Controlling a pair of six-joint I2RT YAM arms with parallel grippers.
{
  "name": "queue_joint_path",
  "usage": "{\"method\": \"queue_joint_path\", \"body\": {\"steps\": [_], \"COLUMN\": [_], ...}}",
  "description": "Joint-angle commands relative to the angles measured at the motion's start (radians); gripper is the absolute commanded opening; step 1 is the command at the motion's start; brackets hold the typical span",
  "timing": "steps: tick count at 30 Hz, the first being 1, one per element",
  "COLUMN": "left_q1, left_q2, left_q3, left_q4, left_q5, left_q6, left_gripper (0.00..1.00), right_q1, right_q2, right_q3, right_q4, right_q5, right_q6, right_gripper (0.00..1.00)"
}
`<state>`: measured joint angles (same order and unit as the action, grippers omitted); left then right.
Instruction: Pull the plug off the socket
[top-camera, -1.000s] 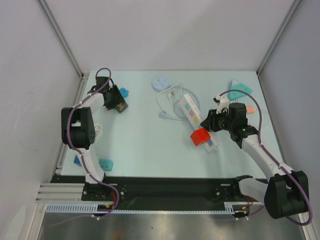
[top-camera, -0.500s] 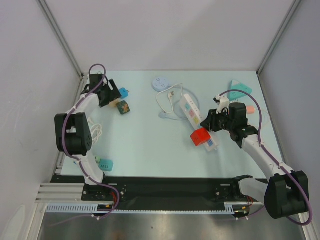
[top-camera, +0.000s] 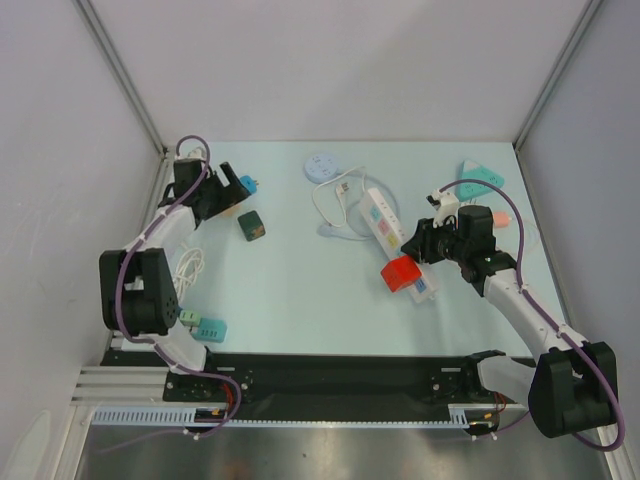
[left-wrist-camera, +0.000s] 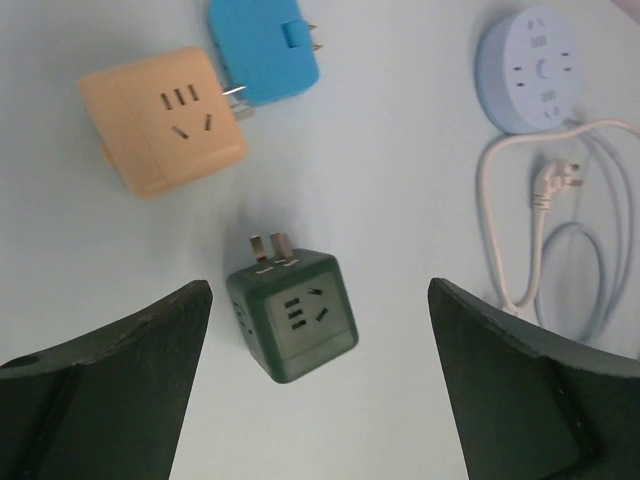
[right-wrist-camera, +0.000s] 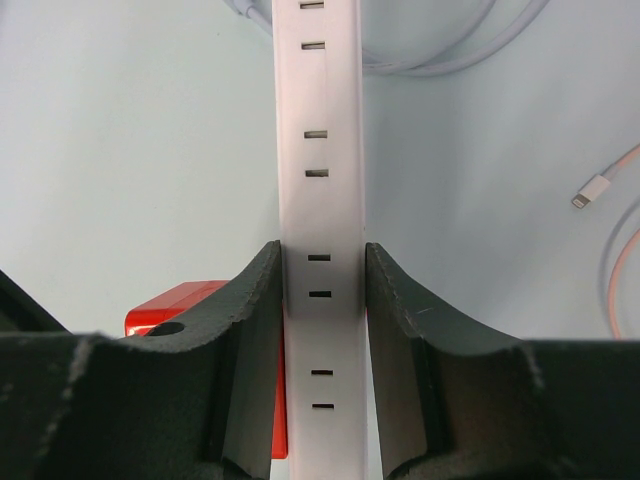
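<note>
A white power strip, the socket (top-camera: 385, 222), lies diagonally right of centre, and a red plug (top-camera: 401, 273) sits on its near end. My right gripper (top-camera: 420, 243) is shut on the strip's sides (right-wrist-camera: 318, 120), its fingers pressed against both edges. The red plug (right-wrist-camera: 170, 305) shows just left of the right gripper (right-wrist-camera: 321, 265). Far left, my left gripper (top-camera: 228, 192) stands open with nothing in it. Below it, a dark green cube adapter (left-wrist-camera: 293, 315) lies free on the table between the wide-apart fingers of the left gripper (left-wrist-camera: 320, 290).
An orange adapter (left-wrist-camera: 163, 120) and a blue one (left-wrist-camera: 264, 50) lie beyond the green cube. A round pale-blue socket (top-camera: 322, 166) with a white cable (left-wrist-camera: 520, 220) sits at the back centre. Teal adapters (top-camera: 210, 328) lie near left. A teal wedge (top-camera: 482, 177) and a pink item (top-camera: 500, 216) lie right.
My left gripper opened and let go of the dark green cube, which now lies on the table. The left arm rose. The right arm has not moved.
</note>
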<state>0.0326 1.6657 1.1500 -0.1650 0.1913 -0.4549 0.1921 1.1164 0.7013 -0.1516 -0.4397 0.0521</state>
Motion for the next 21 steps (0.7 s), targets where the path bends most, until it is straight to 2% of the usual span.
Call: {"method": "queue_joint_path", "body": {"steps": [1, 6, 9, 12, 15, 21], "left_q1": [-0.025, -0.143, -0.233, -0.338, -0.489, -0.706], "left_q2": [-0.098, -0.168, -0.207, -0.245, -0.251, -0.173], "left_q3": [-0.038, -0.111, -0.154, -0.265, -0.393, -0.447], "left_q4": [0.114, 0.169, 0.245, 0.387, 0.545, 0.76], "left_q5": [0.091, 0.164, 0.213, 0.246, 0.226, 0.155], "left_q6": [-0.019, -0.05, -0.096, -0.194, -0.292, -0.441], "left_gripper": [0.94, 0.94, 0.94, 0.94, 0.95, 0.95], "right_q1": [-0.003, -0.005, -0.006, -0.008, -0.01, -0.013], "right_q2": [-0.026, -0.026, -0.024, -0.024, -0.024, -0.023], "right_q3": [0.026, 0.023, 0.023, 0.021, 0.02, 0.018], "right_q4": [0.103, 0.103, 0.104, 0.104, 0.11, 0.11], "right_q5": [-0.04, -0.041, -0.044, -0.05, -0.054, -0.056], "right_q6": [0.018, 0.022, 0.023, 0.026, 0.031, 0.032], "right_gripper": [0.0, 0.0, 0.0, 0.0, 0.0, 0.0]}}
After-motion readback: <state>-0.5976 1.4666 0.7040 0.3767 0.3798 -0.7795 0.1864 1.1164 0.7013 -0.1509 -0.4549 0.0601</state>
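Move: The red plug, still in the held power strip, lies far off to the left hand's right: some 42 cm right and 24 cm back, at nearly its own height. The strip's middle is about 6 cm farther out than that plug; a grey cable end lies on the table about 20 cm right and 4 cm back of the left hand. The loose green plug is right below that hand. From the right hand, the red plug is roughly 6 cm back, 3 cm left. The right hand keeps its pinch on the power strip and stays in place, while the empty left hand leaves the green plug and sweeps about 27 cm right and 17 cm back towards the red plug. It arcs some 5 cm up, then sinks most of that again, turning clockwise by roughly 35 degrees with its left side dipping, fingers staying wide open. ##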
